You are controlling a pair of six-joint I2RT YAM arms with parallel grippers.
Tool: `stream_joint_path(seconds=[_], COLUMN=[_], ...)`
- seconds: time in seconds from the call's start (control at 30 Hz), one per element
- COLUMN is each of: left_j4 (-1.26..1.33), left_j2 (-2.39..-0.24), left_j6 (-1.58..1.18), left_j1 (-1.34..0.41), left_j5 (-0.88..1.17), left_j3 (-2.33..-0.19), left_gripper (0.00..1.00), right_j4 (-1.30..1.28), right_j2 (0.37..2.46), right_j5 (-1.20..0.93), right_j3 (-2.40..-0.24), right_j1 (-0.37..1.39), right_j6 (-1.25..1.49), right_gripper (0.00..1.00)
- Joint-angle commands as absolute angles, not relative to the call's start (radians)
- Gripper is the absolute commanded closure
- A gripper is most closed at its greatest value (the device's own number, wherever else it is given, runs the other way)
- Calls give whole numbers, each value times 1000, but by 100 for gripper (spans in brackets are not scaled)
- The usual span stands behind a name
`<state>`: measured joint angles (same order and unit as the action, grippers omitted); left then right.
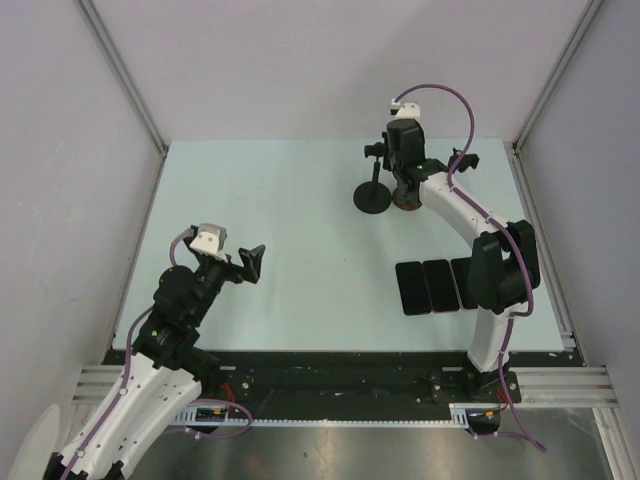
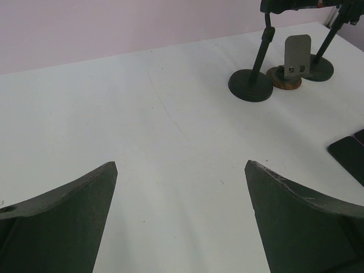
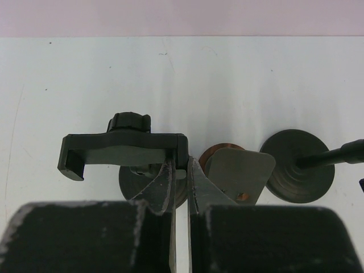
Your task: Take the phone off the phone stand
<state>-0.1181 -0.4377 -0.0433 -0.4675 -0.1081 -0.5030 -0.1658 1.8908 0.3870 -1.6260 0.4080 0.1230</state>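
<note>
A black phone stand [image 1: 373, 197] with a round base stands at the back of the table. Its clamp [image 3: 122, 149] holds no phone that I can see. My right gripper [image 3: 181, 165] is above the stand, its fingers closed on the right end of the clamp; it also shows in the top view [image 1: 392, 157]. Three dark phones [image 1: 430, 287] lie flat side by side on the table beside the right arm. My left gripper [image 2: 181, 165] is open and empty over bare table at the near left [image 1: 253, 262].
A brown-based stand with a grey plate [image 3: 239, 170] sits just right of the black stand. Another black round-based stand [image 3: 298, 165] is further right. Walls enclose the table [image 1: 280, 210] on three sides. One phone's edge shows in the left wrist view [image 2: 348, 159].
</note>
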Motion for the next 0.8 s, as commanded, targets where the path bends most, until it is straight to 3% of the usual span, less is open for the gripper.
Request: stream_joint_path(seconds=[0.0, 0.1, 0.17, 0.2, 0.4, 0.6, 0.77], left_j4=[-101, -100, -101, -101, -104, -141, -227], left_j2=[-434, -434, -434, -434, -428, -413, -380], left_j6=[-18, -18, -18, -18, -32, -94, -104], left_j1=[-471, -471, -471, -471, -471, -471, -471], left_j5=[-127, -126, -127, -126, -132, -135, -198], left_j3=[-499, -497, -499, -497, -502, -538, -655], left_gripper=[0, 0, 0, 0, 0, 0, 0], right_j4=[-115, -113, -115, -115, -135, -153, -166], right_j2=[1884, 1887, 1885, 1885, 1829, 1665, 1458], right_j5=[417, 394, 380, 376, 336, 314, 356], right_j3=[-1663, -1663, -1664, -1666, -1674, -1641, -1497], right_j1=[388, 387, 385, 387, 390, 388, 371], right_j6=[117, 107, 107, 107, 114, 112, 112], right_gripper=[100, 100, 86, 73, 40, 14, 2])
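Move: My right hand is still shut on the right end of the empty phone stand's clamp. The middle of that stand is about 5 cm to the left of the hand and 9 cm below it. The brown stand with its grey plate is roughly 6 cm right and 13 cm below, and another black stand some 17 cm right, 1 cm farther out and 10 cm below. From my left hand, the stand I'm setting down is about 29 cm ahead, 28 cm right and 10 cm below. With the phone stand already on its spot, I hold my right hand almost still while I open the fingers from shut to nearly wide and let go of the clamp's end. Then I pull away faster and faster, up about 9 cm and back about 4 cm towards my base, tipping the fingers up by some 10 degrees. ##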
